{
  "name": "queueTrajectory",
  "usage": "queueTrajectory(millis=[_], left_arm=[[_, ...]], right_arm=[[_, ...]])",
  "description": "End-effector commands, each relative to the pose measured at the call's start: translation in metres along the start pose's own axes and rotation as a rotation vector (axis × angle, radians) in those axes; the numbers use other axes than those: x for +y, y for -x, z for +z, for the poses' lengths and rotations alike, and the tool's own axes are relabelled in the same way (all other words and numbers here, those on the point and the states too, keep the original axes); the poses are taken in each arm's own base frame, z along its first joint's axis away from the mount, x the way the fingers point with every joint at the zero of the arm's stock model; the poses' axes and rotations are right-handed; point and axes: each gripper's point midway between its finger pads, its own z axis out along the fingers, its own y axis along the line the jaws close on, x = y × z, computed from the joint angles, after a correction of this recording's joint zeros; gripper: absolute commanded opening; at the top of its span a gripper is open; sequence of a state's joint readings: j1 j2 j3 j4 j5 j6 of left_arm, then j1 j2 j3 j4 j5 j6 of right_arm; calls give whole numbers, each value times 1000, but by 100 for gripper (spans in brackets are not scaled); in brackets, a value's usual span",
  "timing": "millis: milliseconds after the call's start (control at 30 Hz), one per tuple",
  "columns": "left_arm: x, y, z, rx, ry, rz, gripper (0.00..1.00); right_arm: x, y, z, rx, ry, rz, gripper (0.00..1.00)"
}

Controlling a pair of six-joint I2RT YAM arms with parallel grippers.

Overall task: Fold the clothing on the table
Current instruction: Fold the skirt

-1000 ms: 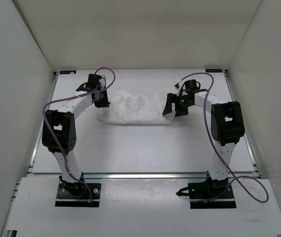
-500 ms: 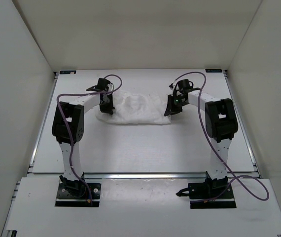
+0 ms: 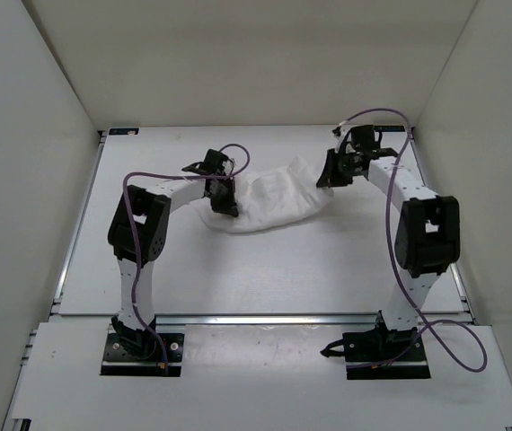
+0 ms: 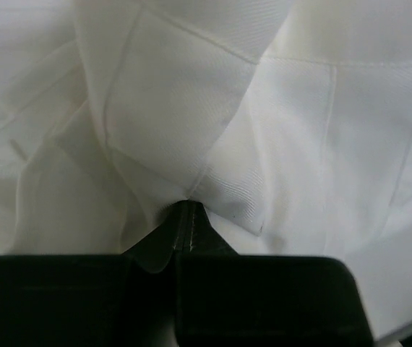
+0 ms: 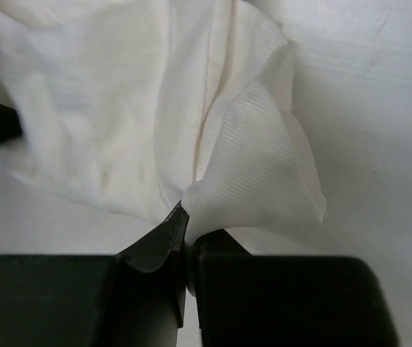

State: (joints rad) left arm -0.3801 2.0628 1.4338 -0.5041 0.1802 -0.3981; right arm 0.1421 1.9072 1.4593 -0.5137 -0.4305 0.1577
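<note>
The white clothing (image 3: 274, 199) lies bunched and stretched in a slant across the far middle of the table (image 3: 265, 269). My left gripper (image 3: 226, 204) is shut on its near left end; in the left wrist view the fabric (image 4: 191, 130) fans out from the closed fingertips (image 4: 189, 213). My right gripper (image 3: 326, 175) is shut on the far right end. In the right wrist view a fold of cloth (image 5: 256, 173) is pinched between the black fingers (image 5: 181, 217), and the rest of the garment hangs off to the left.
White walls enclose the table on the left, the back and the right. A metal rail (image 3: 265, 318) runs along the near edge in front of both arm bases. Purple cables loop over each arm.
Both grippers have shut on the clothing's ends. The left one has moved right and nearer, the right one farther back and right, pulling the garment from a flat heap into a slanted band.
</note>
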Motion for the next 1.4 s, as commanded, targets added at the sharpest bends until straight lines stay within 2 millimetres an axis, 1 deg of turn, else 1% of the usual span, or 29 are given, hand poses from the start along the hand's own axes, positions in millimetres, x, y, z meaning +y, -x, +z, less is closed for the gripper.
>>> queueTrajectory(millis=[0,33,67,133,200,233,300,333,433,467,533,600,633,667,700,733,767,833,867,900,933,1033,1067,1133,1167,1200,1233,1300,1367], left_arm=[[-53,-57,20,180,-174,-38,0],[-65,-63,23,194,-201,-28,0],[-78,-63,22,200,-244,-29,0],[-102,-73,25,227,-298,-38,0],[-115,-69,27,224,-347,-52,0],[-120,-74,27,245,-370,-60,0],[-125,-70,28,245,-399,-81,0],[-123,-67,28,242,-399,-93,0],[-112,-64,26,241,-414,-149,0],[-110,-55,25,217,-430,-163,0],[-104,-56,25,212,-445,-190,0],[-95,-49,21,211,-477,-229,0],[-95,-46,20,203,-489,-236,0],[-93,-50,20,219,-498,-249,0],[-94,-44,18,206,-518,-255,0],[-95,-43,17,210,-536,-258,0],[-92,-40,18,205,-534,-271,0],[-97,-40,19,215,-561,-272,0],[-94,-37,19,213,-564,-291,0],[-97,-36,20,217,-580,-297,0],[-99,-43,21,231,-590,-298,0],[-104,-43,20,232,-610,-299,0],[-100,-46,21,236,-601,-313,0],[-100,-48,19,240,-613,-325,0],[-102,-47,18,234,-628,-329,0],[-97,-44,16,231,-633,-349,0],[-98,-42,14,220,-647,-341,0],[-91,-44,16,226,-643,-368,0],[-88,-37,14,210,-651,-379,0]], right_arm=[[50,49,-54,-202,96,-115,0],[60,49,-59,-209,115,-133,0],[72,47,-59,-203,138,-156,0],[102,39,-60,-190,203,-210,0],[119,25,-50,-158,230,-235,0],[128,15,-44,-130,253,-241,0],[137,-3,-28,-79,280,-231,0],[146,-15,-23,-51,300,-247,0],[155,-38,-8,24,310,-255,0],[154,-47,-1,56,313,-261,0],[159,-60,0,96,320,-265,0],[158,-68,1,111,324,-282,0],[158,-73,1,122,329,-282,0],[157,-82,0,141,331,-275,0],[160,-88,-4,149,356,-282,0],[158,-88,-4,141,362,-273,0],[164,-93,-9,147,396,-274,0],[170,-98,-11,141,429,-299,0],[173,-105,-8,143,436,-323,0],[177,-108,-8,143,432,-334,0],[177,-111,-5,149,438,-333,0],[175,-115,6,173,434,-310,0],[178,-112,8,168,437,-311,0],[181,-117,15,195,447,-310,1],[186,-114,17,186,461,-333,0],[189,-113,18,181,460,-346,0],[188,-115,20,201,469,-335,0],[186,-120,23,226,474,-330,0],[182,-126,24,254,484,-315,1]])
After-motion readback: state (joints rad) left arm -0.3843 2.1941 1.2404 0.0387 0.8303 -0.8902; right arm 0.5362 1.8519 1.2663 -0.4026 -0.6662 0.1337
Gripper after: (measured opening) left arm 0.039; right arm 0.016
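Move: The skirt's near edge, at its middle, is about 15 cm left of the right gripper, 10 cm back and 8 cm below. The right gripper already holds the skirt's right end off the table. From the left gripper, low in the cloth, that spot lies some 8 cm right and 5 cm back, level with it. The skirt's left end is roughly 10 cm left of the left gripper and 1 cm ahead; its far peak is about 18 cm right and 17 cm ahead. Keep the right gripper pinched on the skirt's right end, flick it up about 10 cm, then swing it left and back in an arc over the skirt, down to the near edge, turning some 30 degrees counter-clockwise. Meanwhile slide the shut left fingers rightward and slightly back through the cloth at table height, ease a little left again, and tilt them to point more to the right. ##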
